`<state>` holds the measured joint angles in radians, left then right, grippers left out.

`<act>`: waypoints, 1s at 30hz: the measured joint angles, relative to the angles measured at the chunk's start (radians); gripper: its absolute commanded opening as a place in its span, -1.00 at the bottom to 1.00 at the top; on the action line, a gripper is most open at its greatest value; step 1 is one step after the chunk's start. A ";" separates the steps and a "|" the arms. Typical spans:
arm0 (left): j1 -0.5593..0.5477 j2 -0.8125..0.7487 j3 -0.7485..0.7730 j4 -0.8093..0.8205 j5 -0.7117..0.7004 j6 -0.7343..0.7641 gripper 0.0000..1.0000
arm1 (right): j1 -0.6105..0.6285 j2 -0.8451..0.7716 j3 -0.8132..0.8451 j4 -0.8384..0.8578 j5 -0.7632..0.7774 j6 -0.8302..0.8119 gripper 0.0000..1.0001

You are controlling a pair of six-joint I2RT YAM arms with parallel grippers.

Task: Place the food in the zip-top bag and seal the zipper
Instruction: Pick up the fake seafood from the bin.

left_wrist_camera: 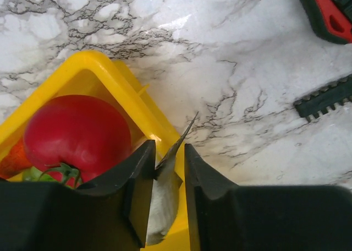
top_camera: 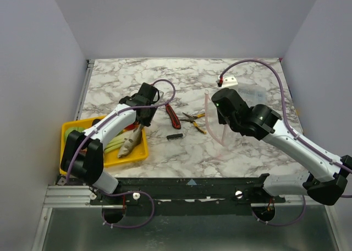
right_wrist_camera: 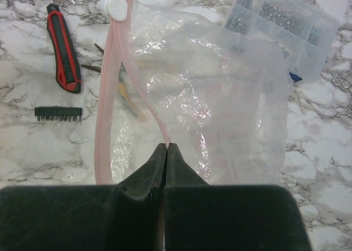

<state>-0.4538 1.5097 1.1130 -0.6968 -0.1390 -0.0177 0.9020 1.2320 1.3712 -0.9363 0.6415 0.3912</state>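
Observation:
The silvery fish (top_camera: 130, 142) lies over the right edge of the yellow tray (top_camera: 74, 127), tail up. My left gripper (left_wrist_camera: 169, 147) straddles the fish (left_wrist_camera: 165, 190) at the tail. The left finger touches it and a sliver of gap shows at the right finger. The red tomato (left_wrist_camera: 77, 132) sits in the tray beside it, with a bit of orange carrot (left_wrist_camera: 11, 160). My right gripper (right_wrist_camera: 166, 146) is shut on the pinkish zipper (right_wrist_camera: 104, 124) rim of the zip-top bag (right_wrist_camera: 220, 97), which hangs open towards the table, a white slider (right_wrist_camera: 116, 7) at its far end.
A red utility knife (top_camera: 172, 116), yellow-handled pliers (top_camera: 195, 121) and a black toothed strip (top_camera: 175, 136) lie between tray and bag. A clear parts box (right_wrist_camera: 286, 25) sits behind the bag. Green celery (top_camera: 113, 143) lies in the tray.

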 measured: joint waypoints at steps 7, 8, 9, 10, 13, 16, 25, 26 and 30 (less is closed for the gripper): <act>0.002 0.003 0.000 -0.003 -0.022 -0.019 -1.00 | 0.000 0.003 0.000 0.000 -0.007 0.001 -0.99; 0.002 -0.003 0.000 -0.006 -0.026 -0.021 -1.00 | 0.000 0.004 0.000 0.000 -0.007 0.002 -0.99; 0.002 -0.010 0.000 -0.009 -0.028 -0.022 -1.00 | 0.000 0.004 0.000 0.000 -0.007 0.005 -0.99; 0.002 -0.023 0.000 -0.013 -0.031 -0.023 -1.00 | 0.000 0.004 0.000 0.000 -0.007 0.009 -0.99; 0.002 -0.095 0.000 -0.035 -0.034 -0.029 -1.00 | 0.000 0.003 0.000 0.000 -0.010 0.030 -0.99; 0.000 -0.228 0.002 -0.050 -0.020 -0.042 -1.00 | 0.000 -0.003 -0.001 0.009 -0.026 0.047 -0.99; 0.000 -0.753 -0.056 0.168 0.255 -0.188 -1.00 | 0.000 -0.040 -0.007 0.079 -0.071 0.098 -0.99; 0.000 -0.803 -0.079 0.213 0.278 -0.208 -1.00 | 0.000 -0.041 -0.008 0.084 -0.077 0.106 -0.99; 0.000 -0.951 -0.222 0.543 0.399 -0.450 -1.00 | 0.000 -0.041 -0.010 0.100 -0.098 0.146 -0.99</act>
<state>-0.4538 0.5591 0.8906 -0.1539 0.2596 -0.4679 0.9020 1.1912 1.3617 -0.8364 0.5434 0.5369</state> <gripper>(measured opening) 0.012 0.006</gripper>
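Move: The fake fish lies in the yellow bin with its tail already between the left gripper's half-open pads; its middle is about 8 cm back, 6 cm left and 3 cm below. The tomato sits about 8 cm left and 3 cm ahead, the celery some 14 cm left and 8 cm back. On the table, the red cutter is about 13 cm right and 5 cm ahead. From the right hand the fish is roughly 45 cm left, 3 cm back and 20 cm below. Shut the left gripper on the fake fish's tail, then pull it up out of the bin about 30 cm, fast, drawing back some 11 cm and slightly right, while the wrist swings up until the fingers point forward and right, near level. Keep the right gripper pinching the bag's mouth, easing it left and slightly up with a small roll. ##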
